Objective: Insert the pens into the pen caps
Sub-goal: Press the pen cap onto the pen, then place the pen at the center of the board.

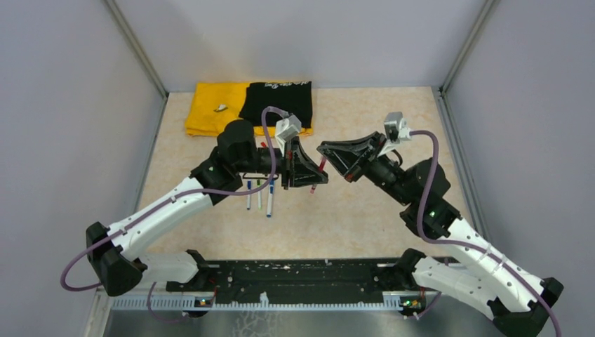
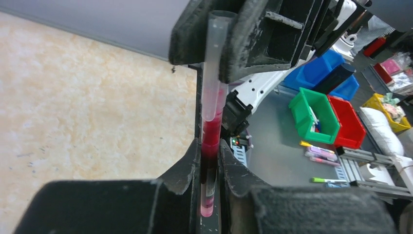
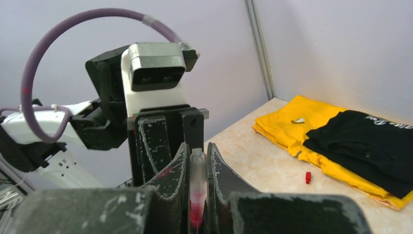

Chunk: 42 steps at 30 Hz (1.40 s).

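One red pen (image 1: 320,172) hangs above the table, between the two grippers. My left gripper (image 2: 209,151) is shut on its dark red and pink lower half (image 2: 210,146). My right gripper (image 3: 197,157) is shut on its clear upper end (image 3: 197,168), which also shows in the left wrist view as the clear barrel (image 2: 214,63). Whether that clear end is a cap I cannot tell. In the top view the left gripper (image 1: 313,184) and the right gripper (image 1: 323,162) almost touch. Three more pens (image 1: 259,194) lie side by side on the table left of them. A tiny red cap (image 3: 307,177) lies near the cloths.
A folded yellow cloth (image 1: 210,105) and a black cloth (image 1: 281,102) lie at the back of the table, with a small pale object (image 1: 220,108) on the yellow one. Grey walls (image 1: 70,105) close in the left, right and back sides.
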### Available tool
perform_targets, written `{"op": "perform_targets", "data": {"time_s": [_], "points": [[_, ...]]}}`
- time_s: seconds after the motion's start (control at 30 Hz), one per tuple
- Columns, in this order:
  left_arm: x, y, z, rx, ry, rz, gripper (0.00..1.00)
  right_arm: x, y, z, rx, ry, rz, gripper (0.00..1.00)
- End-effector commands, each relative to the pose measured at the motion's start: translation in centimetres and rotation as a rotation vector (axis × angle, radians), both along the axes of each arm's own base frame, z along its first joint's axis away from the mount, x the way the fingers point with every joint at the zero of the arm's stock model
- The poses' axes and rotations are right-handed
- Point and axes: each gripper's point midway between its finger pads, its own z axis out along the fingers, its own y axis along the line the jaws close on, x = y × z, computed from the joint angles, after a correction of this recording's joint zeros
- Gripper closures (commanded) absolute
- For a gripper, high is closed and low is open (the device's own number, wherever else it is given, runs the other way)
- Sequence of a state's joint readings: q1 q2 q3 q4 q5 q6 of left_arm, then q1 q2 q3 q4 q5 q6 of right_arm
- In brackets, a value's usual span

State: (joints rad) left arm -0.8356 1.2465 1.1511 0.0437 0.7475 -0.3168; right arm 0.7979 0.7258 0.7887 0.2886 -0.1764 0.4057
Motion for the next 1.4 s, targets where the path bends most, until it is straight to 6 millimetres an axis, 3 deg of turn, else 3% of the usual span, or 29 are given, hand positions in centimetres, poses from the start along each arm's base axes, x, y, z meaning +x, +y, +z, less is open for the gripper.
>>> {"op": "perform_targets", "data": {"time_s": [0.0, 0.13, 0.3, 0.4, 0.43, 0.53, 0.67, 0.8, 0.9, 1.03, 1.2, 1.37], "points": [[2.1, 0.7, 7.7, -0.239, -0.229, 0.115, 1.0, -0.8, 2.7, -5.4, -0.29, 0.159, 0.1, 1.0], [2.3, 0.6, 4.3, -0.17, -0.209, 0.111, 1.0, 1.7, 1.4, 1.1, -0.157, 0.048, -0.059, 0.85], [2.3, 0.8, 1.8, -0.107, -0.195, 0.114, 1.0, 2.1, -1.0, 7.2, 0.014, -0.071, -0.174, 0.71], [2.4, 0.8, 0.2, -0.063, -0.181, 0.112, 1.0, 1.8, -2.1, 8.7, 0.052, -0.114, -0.204, 0.6], [2.4, 0.9, -0.4, -0.046, -0.176, 0.111, 1.0, 1.7, -2.5, 9.0, 0.062, -0.122, -0.217, 0.46], [2.7, 1.1, -2.2, -0.007, -0.161, 0.135, 1.0, 1.8, -4.0, 8.8, 0.097, -0.132, -0.273, 0.41], [4.5, 1.8, -5.0, 0.067, -0.096, 0.26, 1.0, 4.0, -6.4, 5.2, 0.062, -0.023, -0.444, 0.4], [7.7, 3.4, -9.2, 0.186, 0.022, 0.49, 1.0, 7.0, -8.9, -2.7, -0.09, 0.214, -0.675, 0.4], [9.2, 4.5, -12.1, 0.265, 0.104, 0.615, 1.0, 7.9, -9.8, -7.3, -0.207, 0.302, -0.763, 0.39], [10.5, 5.8, -17.4, 0.453, 0.195, 0.724, 1.0, 8.3, -9.4, -11.6, -0.266, 0.418, -0.788, 0.38], [11.3, 8.0, -23.4, 0.654, 0.289, 0.858, 1.0, 8.2, -8.2, -15.4, -0.294, 0.52, -0.754, 0.36], [11.0, 9.4, -26.3, 0.737, 0.364, 0.942, 1.0, 7.8, -7.1, -18.2, -0.302, 0.603, -0.711, 0.36]]}}
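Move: The left hand holds the pink pen, and the right hand's fingers are still shut on its clear cap; the pen's middle lies about 6 cm below the right hand and 2 cm back. The left hand's free laying spot is some 15 cm ahead, 10 cm left and 34 cm down. The large blue pen lies 4 cm left of that spot, the green-capped pen 7 cm left, both level with it. From the right hand, the white pen is roughly 27 cm ahead, 4 cm right, 40 cm down. Up a few centimetres first, both hands together, while the right opens and lets go of the cap. The right backs off rightward, then sinks over 20 cm, going forward and turning clockwise with fingers tipping down. Still gripping the pen, the left drops about 25 cm, forward and left towards the pen row, swinging its fingers counter-clockwise and downward. ##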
